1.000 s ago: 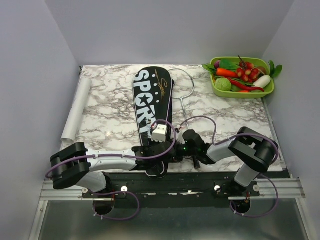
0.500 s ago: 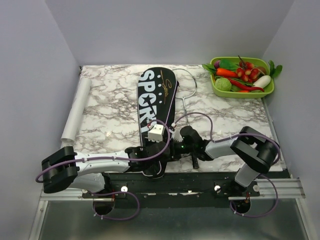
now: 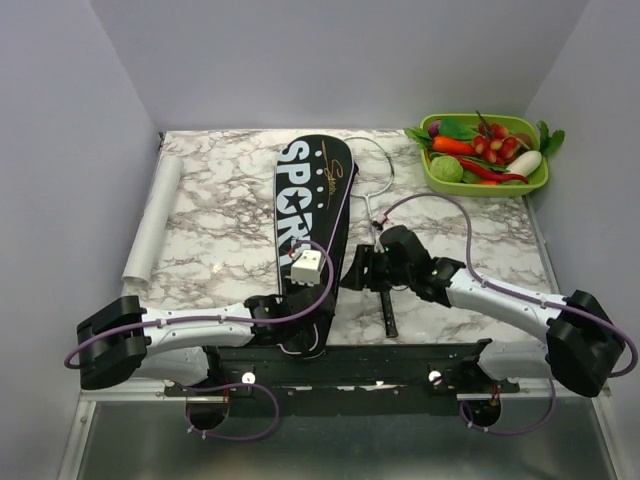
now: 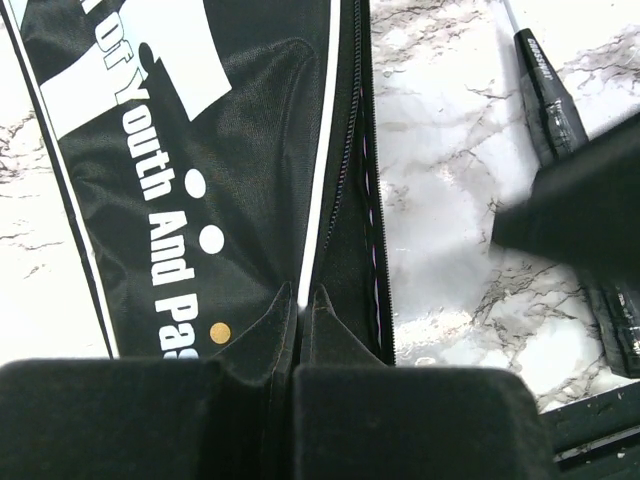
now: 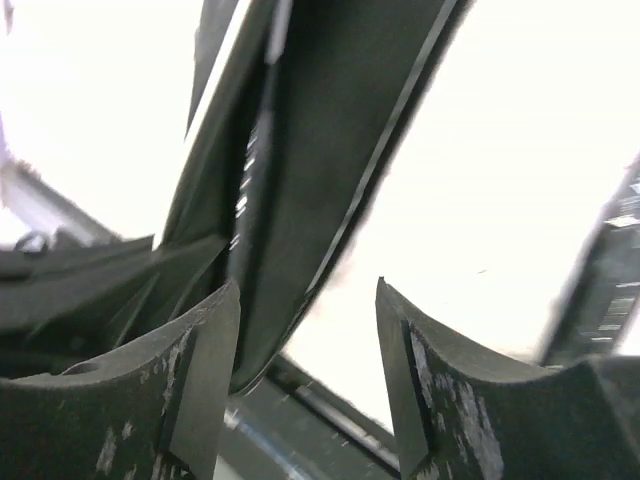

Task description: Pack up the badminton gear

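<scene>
The long black cover (image 3: 312, 190), lettered "SPORT", lies lengthwise on the marble table. Its zip (image 4: 352, 170) gapes along the right edge. My left gripper (image 3: 298, 310) is shut on the cover's near end, its fingertips (image 4: 305, 300) pinching the fabric by the white piping. One racket lies just right of the cover, its thin hoop (image 3: 390, 172) at the far end and its black handle (image 3: 388, 312) (image 4: 545, 80) pointing at me. My right gripper (image 3: 352, 270) (image 5: 308, 300) stands open beside the cover's right edge (image 5: 310, 150), holding nothing.
A green tray (image 3: 440, 182) of toy vegetables sits at the back right corner. A white rolled sheet (image 3: 155, 220) lies along the table's left edge. The black rail (image 3: 400, 355) runs along the near edge under both arms.
My right gripper opened and moved away from the near edge to the cover's right side. The cover's far end swung slightly right. The left gripper stayed shut on the cover's near end.
</scene>
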### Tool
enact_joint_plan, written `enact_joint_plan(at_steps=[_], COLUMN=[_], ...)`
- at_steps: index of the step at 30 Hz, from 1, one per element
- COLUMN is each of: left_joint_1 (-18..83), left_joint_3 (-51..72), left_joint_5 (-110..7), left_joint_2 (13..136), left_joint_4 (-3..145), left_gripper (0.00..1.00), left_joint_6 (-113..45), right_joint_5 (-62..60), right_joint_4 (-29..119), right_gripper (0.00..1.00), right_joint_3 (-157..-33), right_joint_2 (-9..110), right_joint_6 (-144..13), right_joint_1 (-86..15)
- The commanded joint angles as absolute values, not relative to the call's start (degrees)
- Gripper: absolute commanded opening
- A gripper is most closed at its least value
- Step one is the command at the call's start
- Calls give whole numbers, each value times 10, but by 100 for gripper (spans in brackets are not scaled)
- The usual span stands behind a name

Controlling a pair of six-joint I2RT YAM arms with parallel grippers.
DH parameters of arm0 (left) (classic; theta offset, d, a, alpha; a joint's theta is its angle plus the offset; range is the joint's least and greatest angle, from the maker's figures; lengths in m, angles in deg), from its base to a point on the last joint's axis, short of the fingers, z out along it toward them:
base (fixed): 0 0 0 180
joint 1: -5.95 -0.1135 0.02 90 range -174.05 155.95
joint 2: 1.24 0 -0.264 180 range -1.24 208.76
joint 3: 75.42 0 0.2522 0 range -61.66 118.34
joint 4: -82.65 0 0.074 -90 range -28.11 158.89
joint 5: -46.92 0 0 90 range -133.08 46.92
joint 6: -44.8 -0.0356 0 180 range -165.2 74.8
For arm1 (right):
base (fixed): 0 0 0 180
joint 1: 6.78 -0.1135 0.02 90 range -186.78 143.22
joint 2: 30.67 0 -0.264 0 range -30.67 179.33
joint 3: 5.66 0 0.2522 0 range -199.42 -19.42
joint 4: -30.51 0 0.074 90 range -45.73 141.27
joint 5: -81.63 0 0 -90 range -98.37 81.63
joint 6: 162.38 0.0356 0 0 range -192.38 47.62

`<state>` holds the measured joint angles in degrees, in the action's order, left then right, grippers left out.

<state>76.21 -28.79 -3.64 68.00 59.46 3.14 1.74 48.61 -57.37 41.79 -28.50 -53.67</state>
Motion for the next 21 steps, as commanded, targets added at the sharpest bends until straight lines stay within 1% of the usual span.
enact_joint_plan(at_steps=[1, 3, 4, 6, 7, 10, 11, 15, 18, 21], left_joint_1=[764, 761, 761, 759, 758, 757, 756, 752, 751, 749], left_joint_3=[-295, -296, -294, -291, -290, -290, -290, -293, -293, -296], left_joint_5=[-20, -21, -20, -19, -19, -20, -19, -24, -26, -27], left_joint_2=[652, 645, 642, 635, 632, 621, 619, 608, 605, 600], left_joint_4=[606, 609, 607, 604, 599, 595, 593, 594, 596, 597], left_gripper=[0, 0, 0, 0, 0, 0, 0, 0, 0, 0], left_joint_6=[37, 31, 29, 28, 27, 26, 26, 24, 21, 22], right_joint_5=[-114, -95, -89, -105, -109, -131, -137, -150, -151, -166], right_joint_4=[643, 657, 660, 663, 665, 697, 719, 739, 771, 782], right_gripper=[65, 65, 65, 65, 64, 64, 64, 64, 63, 62], right_joint_3=[-648, -672, -698, -727, -764, -839, -889, -977, -1038, -1060], right_joint_2=[422, 440, 462, 487, 503, 588, 632, 726, 795, 827], right_joint_6=[-362, -383, -389, -408, -415, -440, -445, -466, -469, -470], right_joint_1=[-459, -410, -365, -334, -317, -306, -306, -305, -305, -305])
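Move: The racket's shaft, lying flat, is some 22 cm ahead of the right hand, 8 cm to its right and 9 cm down. The racket's head is about 38 cm ahead and 5 cm right, and its black handle is 3 cm back and 12 cm right. The bag's middle sits roughly 13 cm ahead and 12 cm left. From the left hand, pinching the bag's edge, the shaft is about 25 cm ahead, 16 cm right and 7 cm down. The racket's shaft is where the open right hand heads: leaving the bag's near part, it sweeps some 24 cm forward and 10 cm right, rising slightly, then sinking about 4 cm over the shaft while turning clockwise and tipping its fingers steeper down. The bag's edge stays pinched in the shut left fingers as that hand rises about 2.5 cm. ##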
